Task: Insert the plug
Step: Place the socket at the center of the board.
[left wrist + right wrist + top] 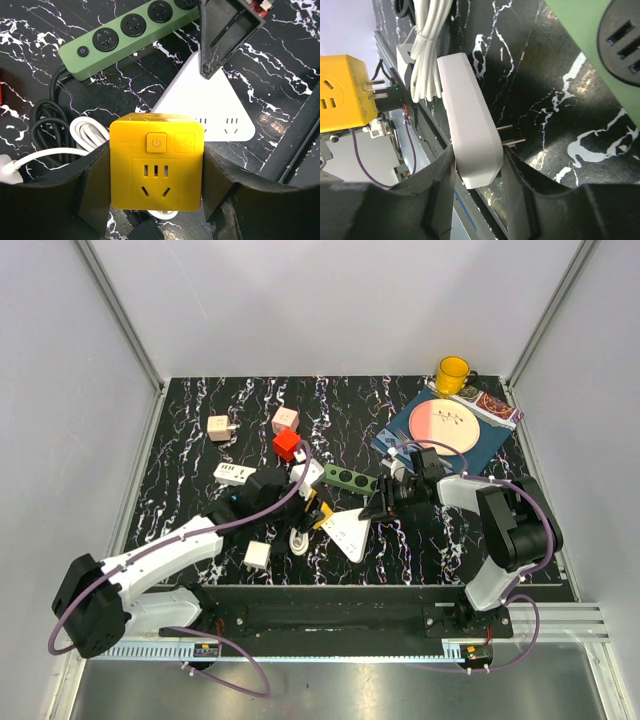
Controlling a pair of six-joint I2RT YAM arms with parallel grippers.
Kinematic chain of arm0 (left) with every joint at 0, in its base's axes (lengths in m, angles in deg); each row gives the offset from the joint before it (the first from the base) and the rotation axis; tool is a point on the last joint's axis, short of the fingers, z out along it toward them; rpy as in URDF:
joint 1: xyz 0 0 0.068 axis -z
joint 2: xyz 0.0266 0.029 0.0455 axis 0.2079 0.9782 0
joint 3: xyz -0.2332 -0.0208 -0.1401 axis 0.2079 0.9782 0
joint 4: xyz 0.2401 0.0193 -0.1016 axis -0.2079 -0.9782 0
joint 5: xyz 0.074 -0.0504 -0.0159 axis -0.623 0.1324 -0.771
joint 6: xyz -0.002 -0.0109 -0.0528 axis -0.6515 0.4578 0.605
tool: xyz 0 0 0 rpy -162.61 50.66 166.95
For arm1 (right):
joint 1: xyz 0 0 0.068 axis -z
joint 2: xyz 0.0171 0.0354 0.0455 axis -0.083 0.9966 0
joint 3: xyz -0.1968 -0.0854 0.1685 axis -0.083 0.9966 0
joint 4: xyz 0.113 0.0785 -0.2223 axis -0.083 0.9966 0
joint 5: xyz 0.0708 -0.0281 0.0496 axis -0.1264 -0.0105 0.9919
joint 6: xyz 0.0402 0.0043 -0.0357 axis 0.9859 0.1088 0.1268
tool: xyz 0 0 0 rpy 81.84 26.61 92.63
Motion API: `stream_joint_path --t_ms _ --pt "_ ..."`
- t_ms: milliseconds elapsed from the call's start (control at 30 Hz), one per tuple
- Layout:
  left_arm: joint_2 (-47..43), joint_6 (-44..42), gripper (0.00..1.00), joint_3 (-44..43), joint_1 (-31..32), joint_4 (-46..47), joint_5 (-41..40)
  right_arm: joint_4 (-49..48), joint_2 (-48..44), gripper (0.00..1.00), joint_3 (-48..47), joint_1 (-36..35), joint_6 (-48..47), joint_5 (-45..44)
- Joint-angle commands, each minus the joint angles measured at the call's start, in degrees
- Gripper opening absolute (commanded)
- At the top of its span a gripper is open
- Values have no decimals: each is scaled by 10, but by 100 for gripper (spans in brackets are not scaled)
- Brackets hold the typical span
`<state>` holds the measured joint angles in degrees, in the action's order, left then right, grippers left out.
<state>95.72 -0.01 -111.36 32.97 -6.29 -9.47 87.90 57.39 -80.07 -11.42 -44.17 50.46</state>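
My left gripper [156,175] is shut on a yellow cube socket [157,167], one finger on each side, its outlet face toward the camera. The right wrist view shows the cube [342,95] with its plug prongs [376,87] bare and pointing right. My right gripper [477,170] is shut on the tip of a white triangular socket adapter [470,125], whose prongs stick out to the right. From above, the cube [320,512] and the adapter [347,532] hang close together near the table's front middle. A green power strip [350,478] lies just behind them.
Coiled white cable [85,135] and black cable [47,120] lie under the cube. A red cube [287,443], two pink cubes [218,427], a white strip [232,474] and a white cube [257,556] sit left. A yellow mug [453,373] and plate [443,425] stand back right.
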Motion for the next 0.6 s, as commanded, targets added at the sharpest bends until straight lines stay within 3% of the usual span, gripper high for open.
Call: stream_joint_path --t_ms 0,333,400,567 --pt "34 5 6 -15 6 68 -16 45 9 50 -19 1 -32 -62" --pt "87 5 5 -48 12 61 -9 45 -64 95 2 1 -17 -121" --pt "92 2 5 -50 13 65 -5 42 -90 99 7 1 -11 -130" --pt "101 1 0 -44 15 94 0 7 -157 100 39 2 9 -156"
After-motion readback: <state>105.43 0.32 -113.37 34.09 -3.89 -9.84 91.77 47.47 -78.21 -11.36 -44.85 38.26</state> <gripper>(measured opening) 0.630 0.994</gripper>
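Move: The right fingers pinch one corner of the white triangular socket, whose middle lies about 4 cm to the left of that hand, 4 cm back and barely 1 cm below. The green power strip lies roughly 7 cm ahead of the right hand. From the left hand, which holds the yellow socket, the triangle's middle is some 6 cm to the right, 1 cm farther out and 9 cm below, and the white cord coil is about 4 cm to the left, 2 cm ahead and 9 cm below. The right fingers let go of the triangular socket's corner, opening wide as the hand dips about 1.5 cm, then lifts nearly 3 cm clear, drifting right and a little forward. Meanwhile the left hand keeps its grip on the yellow socket and lowers it some 4 cm towards the triangle, also edging right, then checks and rises slightly. ##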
